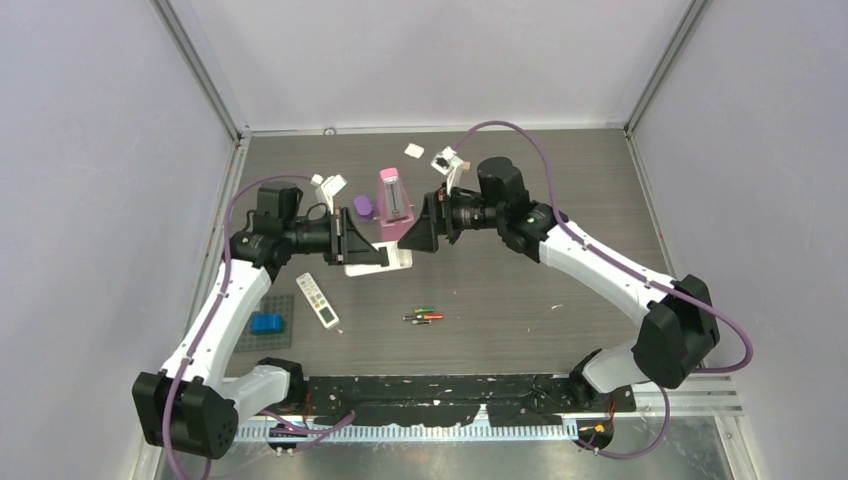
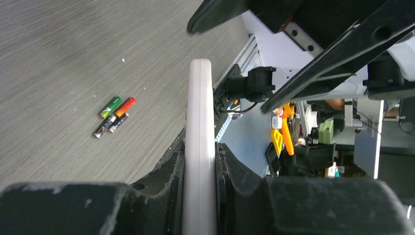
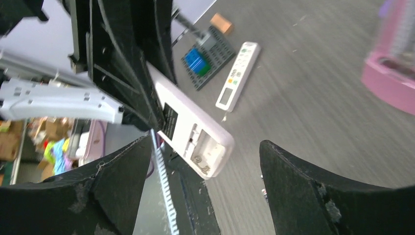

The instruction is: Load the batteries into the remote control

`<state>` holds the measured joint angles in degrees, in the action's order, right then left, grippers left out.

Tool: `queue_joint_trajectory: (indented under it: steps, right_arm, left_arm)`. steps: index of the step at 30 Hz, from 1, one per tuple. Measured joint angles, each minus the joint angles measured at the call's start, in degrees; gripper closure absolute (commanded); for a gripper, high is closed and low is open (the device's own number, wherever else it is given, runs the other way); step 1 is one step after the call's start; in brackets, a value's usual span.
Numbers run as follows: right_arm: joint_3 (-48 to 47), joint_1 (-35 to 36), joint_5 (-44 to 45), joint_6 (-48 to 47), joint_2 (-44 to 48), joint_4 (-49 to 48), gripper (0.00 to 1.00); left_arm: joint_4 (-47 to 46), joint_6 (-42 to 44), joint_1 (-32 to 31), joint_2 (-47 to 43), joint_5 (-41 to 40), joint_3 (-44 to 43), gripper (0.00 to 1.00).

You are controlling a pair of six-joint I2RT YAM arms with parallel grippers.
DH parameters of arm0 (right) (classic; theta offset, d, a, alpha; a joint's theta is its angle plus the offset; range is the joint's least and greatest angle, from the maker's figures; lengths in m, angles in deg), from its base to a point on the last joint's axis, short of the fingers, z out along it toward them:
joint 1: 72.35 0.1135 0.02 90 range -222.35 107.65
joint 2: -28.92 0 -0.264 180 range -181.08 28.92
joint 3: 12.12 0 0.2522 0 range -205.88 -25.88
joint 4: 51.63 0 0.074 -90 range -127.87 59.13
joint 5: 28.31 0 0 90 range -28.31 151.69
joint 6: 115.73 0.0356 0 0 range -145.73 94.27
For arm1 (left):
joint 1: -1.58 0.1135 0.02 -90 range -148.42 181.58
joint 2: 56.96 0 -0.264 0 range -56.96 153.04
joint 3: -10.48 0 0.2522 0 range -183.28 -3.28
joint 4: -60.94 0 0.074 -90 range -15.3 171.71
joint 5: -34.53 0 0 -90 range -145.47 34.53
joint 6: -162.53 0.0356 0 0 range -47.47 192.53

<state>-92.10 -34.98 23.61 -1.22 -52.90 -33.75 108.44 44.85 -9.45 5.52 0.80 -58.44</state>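
My left gripper (image 1: 365, 245) is shut on a white remote control (image 1: 378, 258), held above the table; the left wrist view shows it edge-on (image 2: 200, 112) between the pads. In the right wrist view the remote's back (image 3: 188, 128) faces me, its battery compartment (image 3: 210, 152) uncovered, with metal contacts showing and nothing inside. My right gripper (image 3: 206, 143) stands open just off the remote's free end, touching nothing; the top view shows it (image 1: 415, 230) facing the left gripper. The batteries (image 1: 424, 315) lie in a small bunch on the table in front of both grippers, green, red-orange and dark (image 2: 114, 116).
A second, slimmer white remote (image 1: 317, 300) lies at the left, next to a grey baseplate (image 1: 267, 323) carrying a blue brick. A pink stand (image 1: 393, 200) and a purple piece (image 1: 363, 206) sit behind the grippers. A small white part lies near the back wall.
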Motion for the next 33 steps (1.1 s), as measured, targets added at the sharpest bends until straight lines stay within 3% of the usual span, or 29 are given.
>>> queue_joint_trajectory:
  steps: [5, 9, 14, 19, 22, 26, 29, 33]
  right_arm:
    - [-0.20, 1.57, -7.15, -1.81, -1.40, 0.24, 0.15]
    - [-0.20, 1.66, -12.87, -1.84, -1.49, -1.03, 0.23]
    - [0.28, 1.66, -16.79, 0.61, -1.46, -5.90, 0.49]
    - [1.46, 1.66, -19.80, 6.12, -1.01, -12.57, 0.73]
    - [2.62, 1.66, -21.31, 10.36, -0.59, -16.90, 0.85]
    - [4.50, 1.66, -22.01, 16.94, -0.17, -24.44, 0.94]
    - [6.16, 1.66, -20.06, 21.84, -0.15, -29.49, 0.95]
    - [7.87, 1.66, -17.11, 27.80, -0.15, -34.36, 0.95]
  left_arm:
    - [-0.72, 1.40, -0.04, -1.03, 3.91, -0.37, 1.00]
    - [-2.34, 1.44, -0.11, -2.25, 7.98, -0.42, 1.00]
    - [-6.64, 0.39, -0.11, -4.04, 12.52, -0.37, 1.00]
    - [-18.82, -6.86, -0.02, -6.73, 14.27, 3.45, 1.00]
    - [-24.74, -10.58, 0.09, -7.56, 15.52, 5.20, 0.89]
    - [-29.88, -14.53, 0.13, -8.04, 16.24, 5.44, 0.60]
    - [-34.58, -19.15, 0.11, -8.61, 14.82, 6.29, 0.50]
    - [-46.29, -29.42, 0.20, -10.03, 12.04, 9.88, 0.48]
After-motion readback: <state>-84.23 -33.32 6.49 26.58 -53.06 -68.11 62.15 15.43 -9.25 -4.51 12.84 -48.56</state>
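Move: The remote control is in the left fingers, its middle about 1 cm to their right and 1 cm below. From the open right hand its middle lies some 6 cm left, 4 cm back and 3 cm lower, its open battery-compartment end nearest. The batteries lie about 25 cm below the right hand, roughly 7 cm back and 2 cm right; the pink metronome is about 15 cm ahead of that hand, 4 cm left and 22 cm down. The left hand lifts the remote about 9 cm, drawing it slightly back and tipping its fingers up some 20 degrees towards level, while the right hand swings back about 6 cm and rises as much, turning counter-clockwise and tipping its fingers up, and closes on the remote's compartment end. With the right fingers pinching that end, the left fingers open and let go while both hands keep rising. ##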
